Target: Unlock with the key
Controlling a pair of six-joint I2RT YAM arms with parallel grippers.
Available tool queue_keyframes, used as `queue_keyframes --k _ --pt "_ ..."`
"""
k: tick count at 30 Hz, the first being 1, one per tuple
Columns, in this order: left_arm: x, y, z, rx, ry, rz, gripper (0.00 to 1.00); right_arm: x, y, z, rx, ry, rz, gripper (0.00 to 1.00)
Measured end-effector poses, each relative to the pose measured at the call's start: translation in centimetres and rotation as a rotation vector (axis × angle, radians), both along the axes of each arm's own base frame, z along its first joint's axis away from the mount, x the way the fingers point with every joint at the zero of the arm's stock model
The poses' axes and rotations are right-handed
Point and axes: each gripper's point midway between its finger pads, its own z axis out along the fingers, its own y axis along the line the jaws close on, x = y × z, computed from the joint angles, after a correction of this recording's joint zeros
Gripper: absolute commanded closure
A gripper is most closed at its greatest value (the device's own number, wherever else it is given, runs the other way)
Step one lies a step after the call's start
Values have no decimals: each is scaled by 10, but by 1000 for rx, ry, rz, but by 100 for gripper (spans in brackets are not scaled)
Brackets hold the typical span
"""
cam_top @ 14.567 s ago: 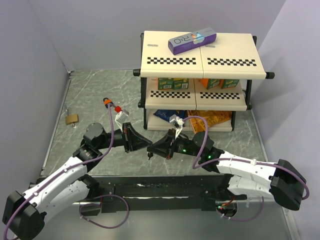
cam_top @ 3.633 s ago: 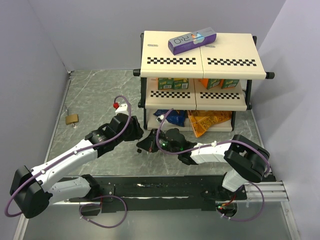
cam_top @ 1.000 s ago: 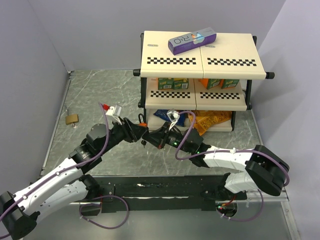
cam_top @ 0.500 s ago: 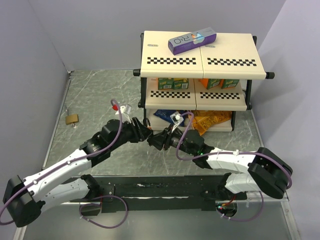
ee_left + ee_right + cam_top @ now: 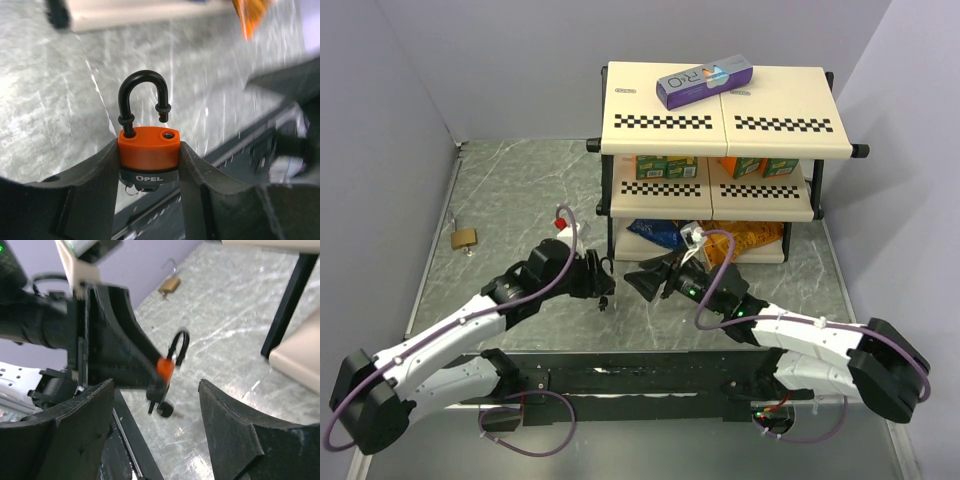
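Observation:
An orange-and-black padlock (image 5: pixel 148 150) sits clamped between the fingers of my left gripper (image 5: pixel 148 145), which is shut on its body. The black shackle (image 5: pixel 142 92) is raised, with its free end lifted out of its hole. The key's small black head (image 5: pixel 165 410) hangs just under the lock body, with a thin ring (image 5: pixel 133 189) beside it. My right gripper (image 5: pixel 156 385) stands wide open a little way from the lock, nothing between its fingers. From above, the left gripper (image 5: pixel 601 277) and the right gripper (image 5: pixel 640 279) face each other in front of the shelf, the key (image 5: pixel 605 301) dangling between them.
A three-tier checkered shelf rack (image 5: pixel 720 125) stands behind the grippers, with boxes and snack bags inside and a purple box (image 5: pixel 704 78) on top. Its black leg (image 5: pixel 289 300) is near my right gripper. A brass padlock (image 5: pixel 463 237) lies at the far left by the wall.
My right gripper has opened, let go of the key and drawn back to the right. The left arm has moved down and turned, now holding the padlock.

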Motion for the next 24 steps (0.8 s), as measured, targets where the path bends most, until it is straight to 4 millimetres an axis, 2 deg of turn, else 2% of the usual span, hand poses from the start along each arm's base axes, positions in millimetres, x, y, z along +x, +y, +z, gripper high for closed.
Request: queue_keyframes --k 4,9,13,17,21,24 --pt "-25 2 6 -18 -50 -155 99 2 -6 22 -4 -56 26 22" --pt "-59 -9 45 -134 -168 -383 99 13 -16 54 15 -108 104 22" --pt "-81 -16 54 -180 -189 -524 99 -4 -9 61 -2 -114 229 22" --pt "-93 -19 52 -193 -173 -607 99 -24 -2 59 -14 -111 318 22" --pt "-98 -20 54 -209 -174 -644 99 -45 11 47 -51 -99 392 22" --pt "-100 -20 54 -214 -176 -658 99 -53 20 38 -82 -88 426 22"
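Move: The open padlock is already held at the left fingertips, its black shackle sticking out beyond them. From the right hand, empty and wide open, the padlock lies about 8 cm to the left, 3 cm ahead and 4 cm lower. From that hand the shelf's near left corner is some 18 cm ahead, 7 cm left and 16 cm below; the blue bag is roughly 21 cm ahead, 4 cm right. The right gripper sits 8 cm right of the left hand, 3 cm back and 4 cm above. The padlock, still gripped by the left fingers, is drawn back about 10 cm and raised some 5 cm while the left wrist swings clockwise, turning the shackle towards the right gripper. The right hand, fingers staying wide open, first rises about 6 cm, then draws back 5 cm and sinks slightly, turning counter-clockwise so its fingers come close around the shackle's end without a visible grip. ##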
